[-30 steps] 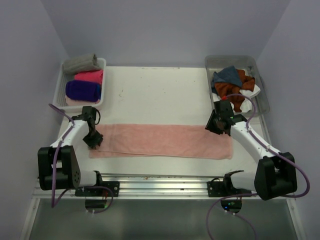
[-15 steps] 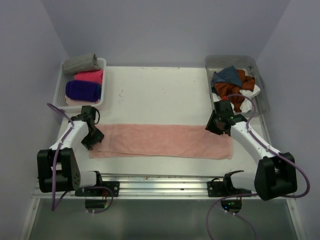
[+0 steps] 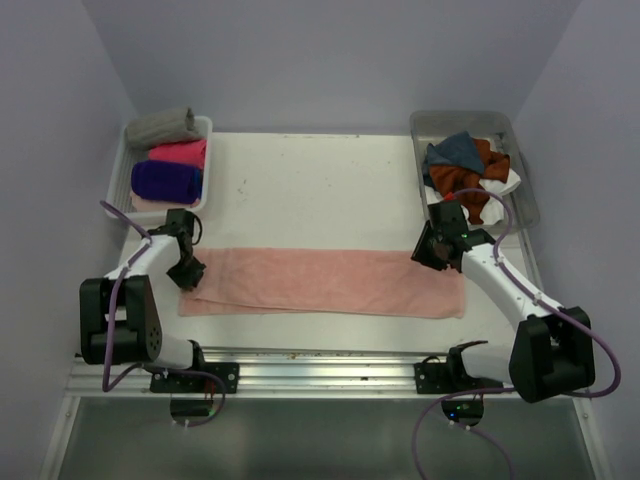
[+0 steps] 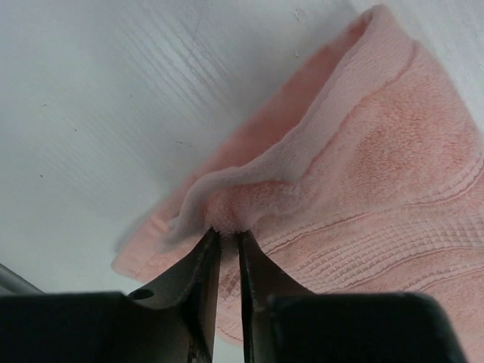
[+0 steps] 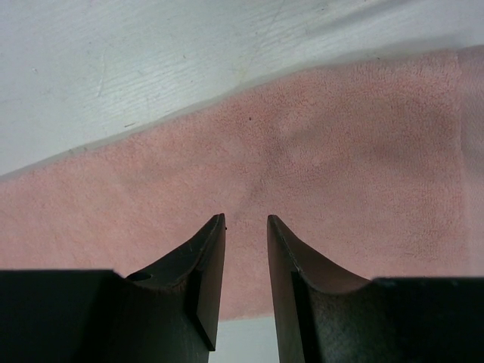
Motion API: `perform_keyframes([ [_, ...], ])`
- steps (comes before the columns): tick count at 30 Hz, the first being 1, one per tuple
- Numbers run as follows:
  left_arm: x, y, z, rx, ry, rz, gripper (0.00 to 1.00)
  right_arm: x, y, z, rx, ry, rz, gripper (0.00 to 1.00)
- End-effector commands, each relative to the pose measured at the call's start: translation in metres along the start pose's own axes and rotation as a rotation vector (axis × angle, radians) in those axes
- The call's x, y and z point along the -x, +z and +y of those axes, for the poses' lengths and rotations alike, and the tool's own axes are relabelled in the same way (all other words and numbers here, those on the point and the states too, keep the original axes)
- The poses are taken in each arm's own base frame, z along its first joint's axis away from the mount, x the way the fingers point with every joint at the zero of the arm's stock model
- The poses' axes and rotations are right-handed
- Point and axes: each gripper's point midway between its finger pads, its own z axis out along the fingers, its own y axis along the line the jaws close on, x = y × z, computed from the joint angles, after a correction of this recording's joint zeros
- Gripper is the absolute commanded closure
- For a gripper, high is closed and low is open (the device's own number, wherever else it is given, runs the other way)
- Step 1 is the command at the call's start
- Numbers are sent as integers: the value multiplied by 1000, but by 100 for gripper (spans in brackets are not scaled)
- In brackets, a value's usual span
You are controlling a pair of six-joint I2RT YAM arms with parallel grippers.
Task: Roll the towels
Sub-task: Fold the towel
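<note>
A salmon pink towel (image 3: 320,282) lies flat and long across the near part of the table. My left gripper (image 3: 190,276) is at its left end. In the left wrist view the left gripper (image 4: 228,231) is shut on a raised fold of the towel's (image 4: 378,166) left edge. My right gripper (image 3: 428,252) hovers over the towel's right end. In the right wrist view the right gripper (image 5: 246,219) is open, with only the flat towel (image 5: 318,151) below it and nothing between the fingers.
A white basket (image 3: 208,150) at the back left holds rolled grey (image 3: 160,126), hot pink (image 3: 180,152) and purple (image 3: 166,181) towels. A clear tray (image 3: 462,115) at the back right holds loose teal (image 3: 455,152), rust orange (image 3: 450,180) and white towels.
The left gripper has narrowed onto the towel's left edge and shifted slightly away from the near edge. The right arm has not moved.
</note>
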Motion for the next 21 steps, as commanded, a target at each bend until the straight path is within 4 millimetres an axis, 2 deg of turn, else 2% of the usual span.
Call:
perform_keyframes([
  [1, 23, -9, -10, -43, -27, -77, 83, 4, -9, -1, -3, 2, -28, 67],
  [4, 24, -19, -7, -49, -18, -79, 84, 1, -7, -5, -20, -1, -15, 66],
  [6, 23, -25, -6, -60, -13, -76, 93, -5, -6, -14, -60, -4, 5, 66],
  [9, 22, -34, -4, -77, -8, -74, 100, -14, -7, -31, -142, 2, 30, 66],
  [14, 24, -53, -6, -120, 13, -72, 100, -42, -19, -73, -322, 117, 102, 67],
  [16, 22, -57, -9, -145, 29, -61, 100, -48, -28, -79, -316, 191, 99, 67],
  [17, 23, -60, -9, -155, 33, -65, 100, -60, -30, -86, -335, 234, 124, 67],
  [21, 24, -61, -11, -164, 69, -60, 100, -78, -45, -101, -380, 312, 130, 69],
])
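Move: The pink towel's upper-layer near left corner is right at the left fingertips, level with them. From it, the lower layer's near left corner lies some 7 cm back and 2 cm left, the towel's far left corner 8 cm ahead and 2 cm right. From the right hand, the towel's near right corner lies about 12 cm back, 8 cm right and 6 cm below; its far right corner 2 cm ahead and 8 cm right. The towel's upper-layer corner, already between the left fingers, is pinched as they finish closing, then lifted almost straight up about 5 cm. Empty, its fingers staying partly open, the right hand sweeps some 9 cm back and 5 cm right towards the near right corner, sinking slightly, while turning clockwise and tipping its fingers closer to vertical. ##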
